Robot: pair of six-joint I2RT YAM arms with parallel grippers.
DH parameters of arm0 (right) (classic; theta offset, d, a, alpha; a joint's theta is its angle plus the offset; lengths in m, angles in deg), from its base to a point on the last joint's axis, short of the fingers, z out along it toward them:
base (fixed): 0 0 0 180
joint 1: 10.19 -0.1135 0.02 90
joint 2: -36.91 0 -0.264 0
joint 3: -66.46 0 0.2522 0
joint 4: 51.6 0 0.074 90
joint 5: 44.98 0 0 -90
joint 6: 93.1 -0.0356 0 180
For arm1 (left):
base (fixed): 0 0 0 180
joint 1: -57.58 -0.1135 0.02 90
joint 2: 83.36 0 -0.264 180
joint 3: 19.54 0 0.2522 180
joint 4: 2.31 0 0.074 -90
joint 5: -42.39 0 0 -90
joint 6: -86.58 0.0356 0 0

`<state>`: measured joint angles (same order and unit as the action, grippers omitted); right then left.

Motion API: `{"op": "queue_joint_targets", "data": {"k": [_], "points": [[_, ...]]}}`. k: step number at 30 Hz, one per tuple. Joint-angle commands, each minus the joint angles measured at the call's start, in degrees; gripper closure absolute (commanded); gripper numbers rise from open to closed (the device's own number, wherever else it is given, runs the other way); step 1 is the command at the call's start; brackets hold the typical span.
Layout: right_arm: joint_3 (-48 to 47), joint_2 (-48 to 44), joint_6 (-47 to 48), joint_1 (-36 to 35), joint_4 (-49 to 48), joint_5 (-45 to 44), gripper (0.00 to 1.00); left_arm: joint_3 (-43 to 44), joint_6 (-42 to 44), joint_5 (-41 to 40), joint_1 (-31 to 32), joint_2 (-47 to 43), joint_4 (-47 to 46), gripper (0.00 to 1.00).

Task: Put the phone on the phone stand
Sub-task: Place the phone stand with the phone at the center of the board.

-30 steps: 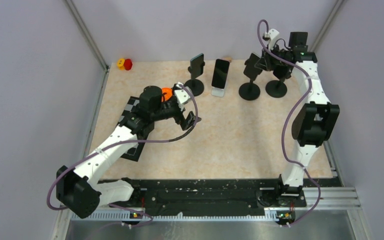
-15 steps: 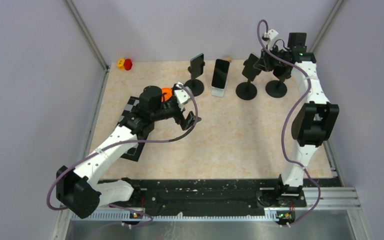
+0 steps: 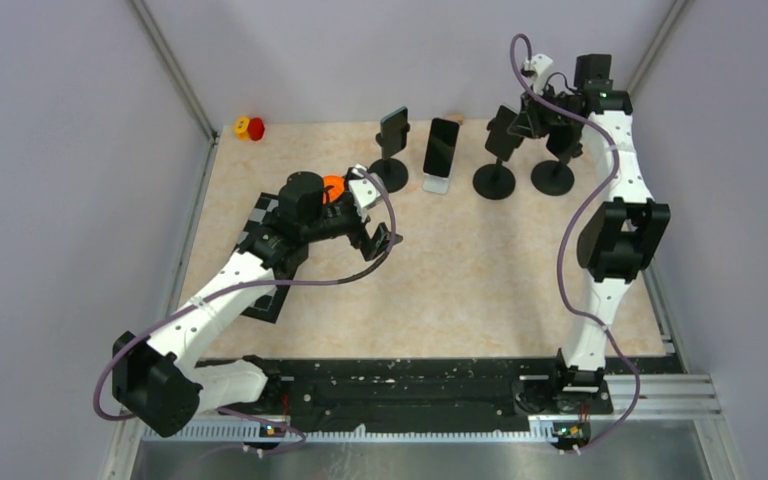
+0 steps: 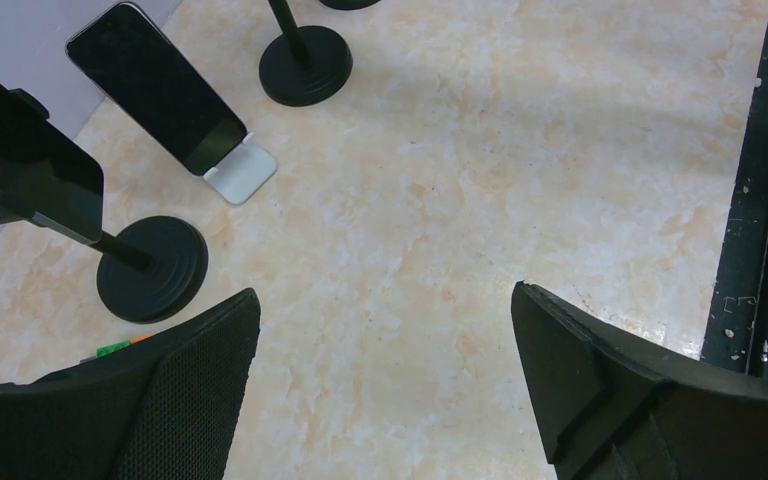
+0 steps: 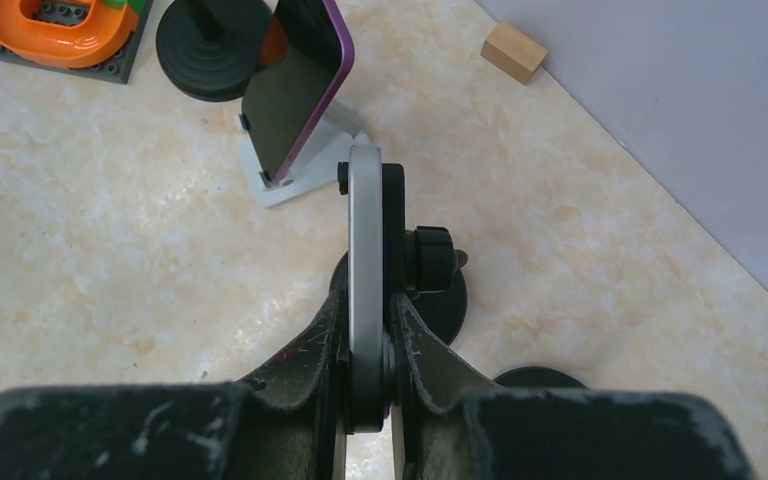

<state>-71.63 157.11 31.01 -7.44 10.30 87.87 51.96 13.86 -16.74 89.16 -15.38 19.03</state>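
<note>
My right gripper point(image 5: 365, 330) is shut on a grey-edged phone point(image 5: 365, 240), seen edge-on between the fingers. The phone stands upright against the clamp head point(image 5: 428, 262) of a black phone stand, whose round base point(image 5: 452, 305) rests on the table below. From above, the same phone point(image 3: 505, 131) and stand base point(image 3: 494, 181) sit at the back right, under my right gripper point(image 3: 522, 124). My left gripper point(image 4: 385, 320) hangs open over bare table, holding nothing; from above the left gripper point(image 3: 380, 240) is left of centre.
A dark phone point(image 3: 441, 146) leans on a white stand point(image 3: 436, 184). Left of it, another phone point(image 3: 394, 129) sits on a black stand point(image 3: 389, 174). A further black stand point(image 3: 552, 177) is at the far right. A wooden block point(image 5: 513, 51), an orange toy point(image 3: 333, 185) and red-yellow pieces point(image 3: 250, 127) lie nearby.
The right arm has drawn back a little, and the phone with its black stand has shifted slightly left. The left arm has not moved.
</note>
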Motion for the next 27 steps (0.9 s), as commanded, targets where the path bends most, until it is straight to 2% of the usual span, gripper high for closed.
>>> {"op": "queue_joint_targets", "data": {"k": [1, 14, 21, 27], "points": [[-3.9, 0.7, 2.6, -0.4, 2.4, -0.5, 1.0, -0.2, 0.2, 1.2, -0.2, -1.9, -2.2, 0.01], [-6.9, 1.4, 3.7, -0.7, 6.0, -3.6, 0.98, -0.3, -0.1, 1.4, -0.2, -2.1, -2.3, 0.01], [-6.3, 0.0, 1.7, -0.7, 4.7, -3.0, 0.74, -0.4, 0.2, 0.3, -0.2, -2.6, -2.2, 0.01], [-3.9, -3.5, -0.2, -0.7, 2.3, -2.1, 0.44, -1.1, -0.3, -0.9, -0.5, -3.4, -3.1, 0.01]]}}
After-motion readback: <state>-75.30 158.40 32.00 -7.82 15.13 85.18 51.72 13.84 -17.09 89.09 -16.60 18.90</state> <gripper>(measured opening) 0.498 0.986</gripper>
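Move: The phone on its black stand is between the right fingers, pinched near its upper end: its middle lies about 2 cm ahead, 3 cm left and 3 cm below. The phone on the white stand is some 21 cm left and 2 ahead; another phone on a black stand is about 12 cm right and 1 ahead, both lower. From the left hand, the pinched phone lies roughly 27 cm ahead and 25 right. The right hand eases about half a centimetre back and right, then opens its fingers half-way, releasing the phone. ##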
